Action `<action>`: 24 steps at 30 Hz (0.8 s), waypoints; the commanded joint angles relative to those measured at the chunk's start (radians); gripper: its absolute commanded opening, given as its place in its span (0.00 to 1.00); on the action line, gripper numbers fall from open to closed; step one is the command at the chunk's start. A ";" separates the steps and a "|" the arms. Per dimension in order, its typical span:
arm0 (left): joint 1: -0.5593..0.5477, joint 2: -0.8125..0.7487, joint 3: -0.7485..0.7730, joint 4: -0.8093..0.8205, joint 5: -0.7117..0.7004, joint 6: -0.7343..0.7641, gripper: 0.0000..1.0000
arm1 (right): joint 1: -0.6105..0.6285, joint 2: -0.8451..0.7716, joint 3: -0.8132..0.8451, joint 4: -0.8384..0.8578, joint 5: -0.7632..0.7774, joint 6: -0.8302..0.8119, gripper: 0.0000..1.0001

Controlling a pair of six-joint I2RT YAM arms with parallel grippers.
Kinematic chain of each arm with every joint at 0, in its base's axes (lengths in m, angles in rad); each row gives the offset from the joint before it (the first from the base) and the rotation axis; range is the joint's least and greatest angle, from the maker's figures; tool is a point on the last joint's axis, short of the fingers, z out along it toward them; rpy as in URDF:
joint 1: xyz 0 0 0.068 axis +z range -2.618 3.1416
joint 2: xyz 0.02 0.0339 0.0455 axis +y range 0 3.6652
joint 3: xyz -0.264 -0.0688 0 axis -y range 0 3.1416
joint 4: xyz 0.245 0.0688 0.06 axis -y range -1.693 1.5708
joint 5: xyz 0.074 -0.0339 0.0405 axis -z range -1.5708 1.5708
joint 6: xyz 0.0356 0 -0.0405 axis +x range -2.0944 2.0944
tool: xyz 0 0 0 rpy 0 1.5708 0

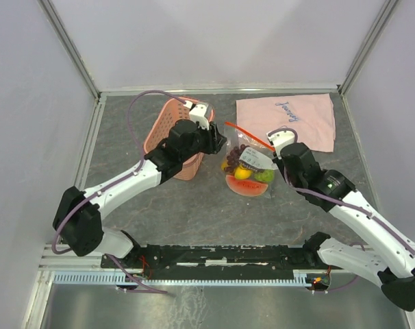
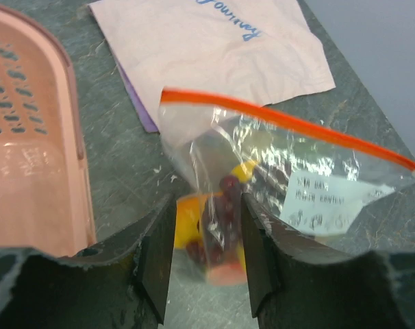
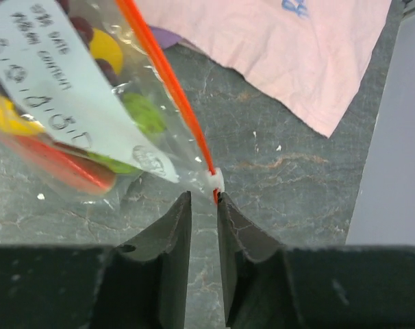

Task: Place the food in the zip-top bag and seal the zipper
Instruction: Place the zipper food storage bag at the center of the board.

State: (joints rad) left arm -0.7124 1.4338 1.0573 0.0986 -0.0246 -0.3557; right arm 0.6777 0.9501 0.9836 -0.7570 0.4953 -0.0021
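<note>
The clear zip-top bag point(image 1: 248, 171) is in the air above the table between my two grippers, with the food point(image 1: 243, 173) inside it: yellow, orange, green, red and dark purple toy fruits. Its red-orange zipper point(image 1: 248, 136) runs along the far edge. My left gripper point(image 1: 220, 142) is at the bag's left side and stands open; in the left wrist view the bag point(image 2: 290, 164) and fruits point(image 2: 218, 219) show beyond its jaws point(image 2: 206, 205). My right gripper point(image 3: 205, 199) is narrowly open, bare table showing in the gap. The zipper's white end point(image 3: 215, 179) sits right at its fingertips.
A pink perforated basket point(image 1: 168, 133) stands left of the bag, under my left arm. A pink cloth point(image 1: 296, 118) with blue writing lies at the back right, with something purple under its edge point(image 2: 142, 113). A white label point(image 3: 50, 75) is stuck on the bag.
</note>
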 commanded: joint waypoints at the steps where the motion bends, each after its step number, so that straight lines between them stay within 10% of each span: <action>1: 0.002 -0.128 0.007 -0.070 -0.077 -0.066 0.53 | -0.004 -0.086 -0.019 0.106 0.027 0.021 0.32; 14: 0.002 -0.540 -0.124 -0.346 -0.305 -0.082 0.72 | -0.004 -0.239 -0.064 0.116 0.083 0.060 0.75; 16: 0.003 -0.611 -0.119 -0.404 -0.366 -0.066 0.75 | -0.004 -0.282 -0.073 0.113 0.136 0.086 0.98; 24: 0.002 -0.917 -0.096 -0.503 -0.513 0.103 1.00 | -0.004 -0.463 -0.046 0.034 0.365 0.175 0.99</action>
State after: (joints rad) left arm -0.7128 0.6170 0.9298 -0.3595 -0.4294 -0.3714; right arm 0.6777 0.5526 0.9054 -0.7010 0.7033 0.1101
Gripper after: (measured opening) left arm 0.962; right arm 0.991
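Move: The zipper food storage bag, already out of the left fingers, hangs with its middle some 8 cm right of the left hand, level with it fore and aft and about 9 cm lower. The pink basket is about 13 cm left and 5 cm ahead of that hand. From the right hand, still at the zipper's end, the bag's middle is roughly 8 cm left, 3 cm ahead and 8 cm down; the pink cloth lies 20 cm ahead and 6 cm right. The right fingertips come free of the zipper's end and spread wide; that hand rises a few centimetres, then draws right and back, still climbing, for about 7 cm up and 6 cm right in all, tipping upward. The left hand, its fingers opening on to full width, sweeps away from the bag past the basket's near side, nearly 20 cm left while backing and rising, and turns counter-clockwise. ##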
